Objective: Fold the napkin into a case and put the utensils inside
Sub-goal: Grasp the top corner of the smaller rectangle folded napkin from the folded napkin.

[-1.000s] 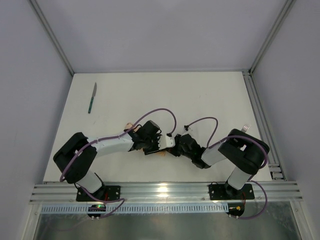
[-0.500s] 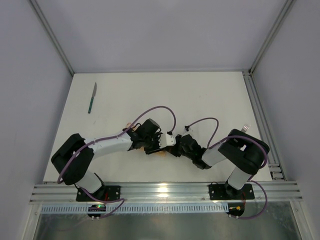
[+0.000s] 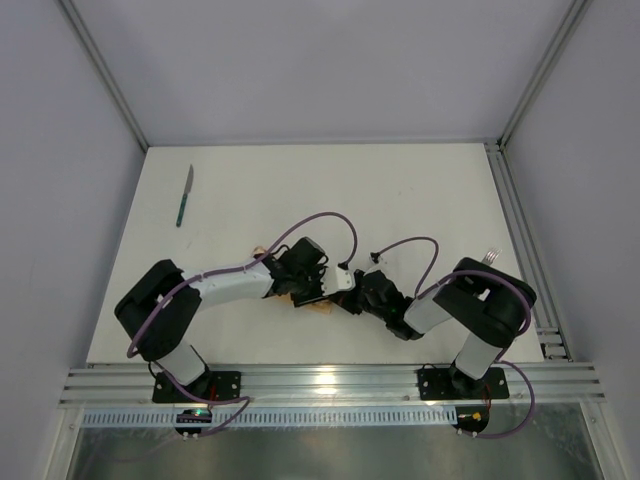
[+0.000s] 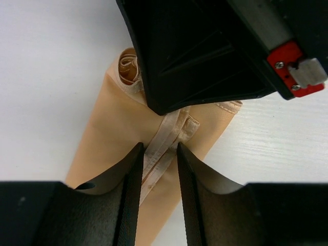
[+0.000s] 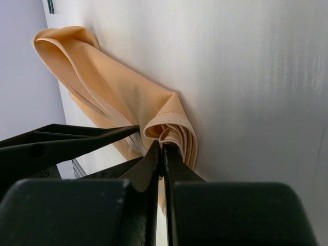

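The peach napkin (image 4: 105,138) lies folded into a narrow oblong on the white table. In the top view only slivers of the napkin (image 3: 322,309) show under the two wrists. My left gripper (image 4: 158,149) hovers over its pale hem strip, jaws a little apart and straddling it. My right gripper (image 5: 162,146) is shut on the rolled end layers of the napkin (image 5: 118,87). Both grippers meet nose to nose, left gripper (image 3: 312,282) and right gripper (image 3: 352,294). The teal-handled knife (image 3: 185,195) lies far off at the back left. Silver prongs of a fork (image 3: 491,254) peek out behind the right arm.
Purple cables (image 3: 318,222) loop above both wrists. An aluminium rail (image 3: 515,215) runs along the table's right edge and another rail (image 3: 330,382) crosses the front by the arm bases. Grey walls enclose the table.
The left arm has shifted slightly, its gripper creeping right and nearer to the right gripper. The right arm has hardly moved and keeps its pinch on the napkin.
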Tool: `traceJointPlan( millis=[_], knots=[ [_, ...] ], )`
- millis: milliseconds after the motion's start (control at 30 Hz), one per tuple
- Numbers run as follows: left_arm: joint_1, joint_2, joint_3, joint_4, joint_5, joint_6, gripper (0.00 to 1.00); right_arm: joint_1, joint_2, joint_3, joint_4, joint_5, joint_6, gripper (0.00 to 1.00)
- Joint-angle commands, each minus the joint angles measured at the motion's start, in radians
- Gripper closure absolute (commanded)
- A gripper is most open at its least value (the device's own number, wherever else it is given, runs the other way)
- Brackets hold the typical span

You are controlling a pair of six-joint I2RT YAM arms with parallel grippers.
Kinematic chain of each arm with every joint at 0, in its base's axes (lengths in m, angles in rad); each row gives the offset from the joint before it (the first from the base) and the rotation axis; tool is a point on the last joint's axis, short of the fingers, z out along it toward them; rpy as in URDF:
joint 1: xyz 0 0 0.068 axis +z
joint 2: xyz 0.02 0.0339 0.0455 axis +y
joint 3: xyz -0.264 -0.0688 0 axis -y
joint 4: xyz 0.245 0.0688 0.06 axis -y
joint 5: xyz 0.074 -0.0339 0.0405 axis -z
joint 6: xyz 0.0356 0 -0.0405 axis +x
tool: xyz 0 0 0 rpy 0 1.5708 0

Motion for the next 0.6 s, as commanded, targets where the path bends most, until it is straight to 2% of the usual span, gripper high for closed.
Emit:
traceJointPlan(
  millis=[0, 67, 167, 300, 533, 567],
  knots=[
    [-0.007, 0.007, 0.027, -0.015, 0.0, -0.005, 0.66, 0.003, 0.028, -0.018, 0.003, 0.029, -0.004, 0.96],
    [-0.009, 0.007, 0.031, -0.021, 0.006, -0.005, 0.69, 0.002, 0.033, -0.019, 0.01, 0.029, 0.002, 0.96],
    [-0.013, 0.009, 0.031, -0.031, 0.007, -0.002, 0.85, 0.003, 0.034, -0.021, 0.014, 0.027, 0.003, 0.96],
    [-0.015, -0.002, 0.032, -0.026, 0.003, -0.015, 1.0, 0.003, 0.03, -0.022, 0.014, 0.029, 0.0, 0.96],
    [-0.012, -0.057, 0.037, -0.014, -0.005, -0.04, 1.0, 0.003, -0.016, -0.004, -0.052, 0.015, -0.058, 0.96],
    [-0.01, -0.063, 0.035, -0.009, -0.005, -0.04, 1.0, 0.002, -0.022, 0.008, -0.066, 0.004, -0.073, 0.92]
  ],
)
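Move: The napkin's top corner, with its pale hem strips, already stands between the left hand's partly open fingertips, less than 1 cm below them and neither ahead nor to the side. The right gripper's tips lie about 3 cm to the left hand's right, level fore and aft; the bundled fold end is some 4 cm right and 2 cm ahead. From the right hand, that corner lies roughly 3 cm left, level with it. Fingertips pinch the napkin's hem strips as the left gripper shuts from about a third open to fully closed, its hand staying low over the cloth with barely any travel or turn. The right hand stays put beside it, fingers still shut at the napkin's bundled layers. ##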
